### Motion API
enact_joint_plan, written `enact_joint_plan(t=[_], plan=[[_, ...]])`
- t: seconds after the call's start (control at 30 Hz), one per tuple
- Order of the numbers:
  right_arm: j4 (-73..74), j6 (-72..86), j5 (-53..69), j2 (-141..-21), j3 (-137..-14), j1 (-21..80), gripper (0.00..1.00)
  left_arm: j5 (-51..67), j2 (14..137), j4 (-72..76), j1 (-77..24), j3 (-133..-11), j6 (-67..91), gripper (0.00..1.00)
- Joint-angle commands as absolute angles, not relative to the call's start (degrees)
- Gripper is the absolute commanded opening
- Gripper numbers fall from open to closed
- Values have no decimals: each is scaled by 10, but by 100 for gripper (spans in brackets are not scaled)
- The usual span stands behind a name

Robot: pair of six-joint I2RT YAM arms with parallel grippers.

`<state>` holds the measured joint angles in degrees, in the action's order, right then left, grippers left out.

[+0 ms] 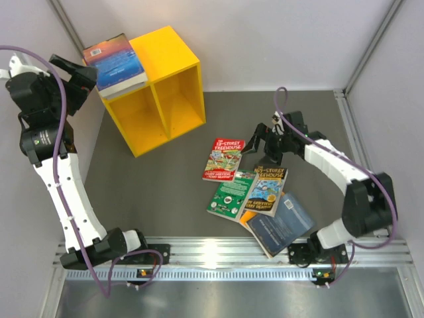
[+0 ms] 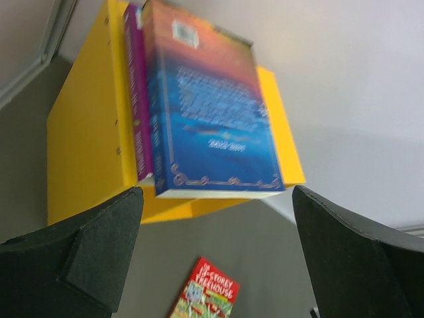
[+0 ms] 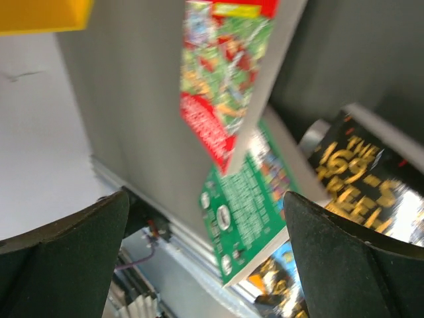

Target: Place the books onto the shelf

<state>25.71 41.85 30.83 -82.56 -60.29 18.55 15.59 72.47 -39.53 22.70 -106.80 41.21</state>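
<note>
The yellow shelf [image 1: 173,79] stands at the back left with both compartments facing the table. A stack of books [image 1: 116,61] lies on its top, a blue cover [image 2: 212,106] uppermost and a purple book [image 2: 138,99] under it. My left gripper [image 1: 86,78] hangs open just left of that stack, holding nothing [image 2: 215,258]. On the table lie a red Treehouse book [image 1: 223,159], a green book [image 1: 232,195], a dark Treehouse book [image 1: 265,189] and a dark blue book [image 1: 285,222]. My right gripper [image 1: 263,149] is open just right of the red book [image 3: 225,86], empty.
Grey walls close in the table on the left, back and right. An aluminium rail [image 1: 232,255] runs along the near edge by the arm bases. An orange cover edge [image 1: 255,232] shows under the dark blue book.
</note>
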Motion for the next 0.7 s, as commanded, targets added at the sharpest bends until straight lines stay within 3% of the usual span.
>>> enact_joint_plan(t=[0.0, 0.37, 0.67], plan=[[278, 360, 241, -899, -645, 178, 100, 126, 719, -448, 210, -1032, 400, 99], [110, 436, 287, -1077, -671, 183, 100, 74, 683, -503, 164, -1019, 352, 99], [113, 451, 259, -1147, -709, 217, 100, 62, 702, -519, 160, -1046, 334, 99]])
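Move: From the right hand the red Treehouse book lies about 12 cm to the left, 5 cm ahead and some 15 cm below. The black Treehouse book is roughly 8 cm back and 5 cm to the right of that hand, and the green book about 9 cm back and 9 cm to the left, both equally low. From the left hand, high up beside the shelf, the red book is some 36 cm to the right, a few centimetres ahead and nearly 50 cm below. The empty right hand drops steeply, about 11 cm in all, then while still sinking swings forward some 8 cm and a little left, fingers wide open, coming in low at the right-hand edge of the red book and seeming to shove the black book aside on the way. The left hand, also open and empty beside the shelf, sinks about 7 cm with a small drift back and right, its fingers tipping some 15 degrees downward. ##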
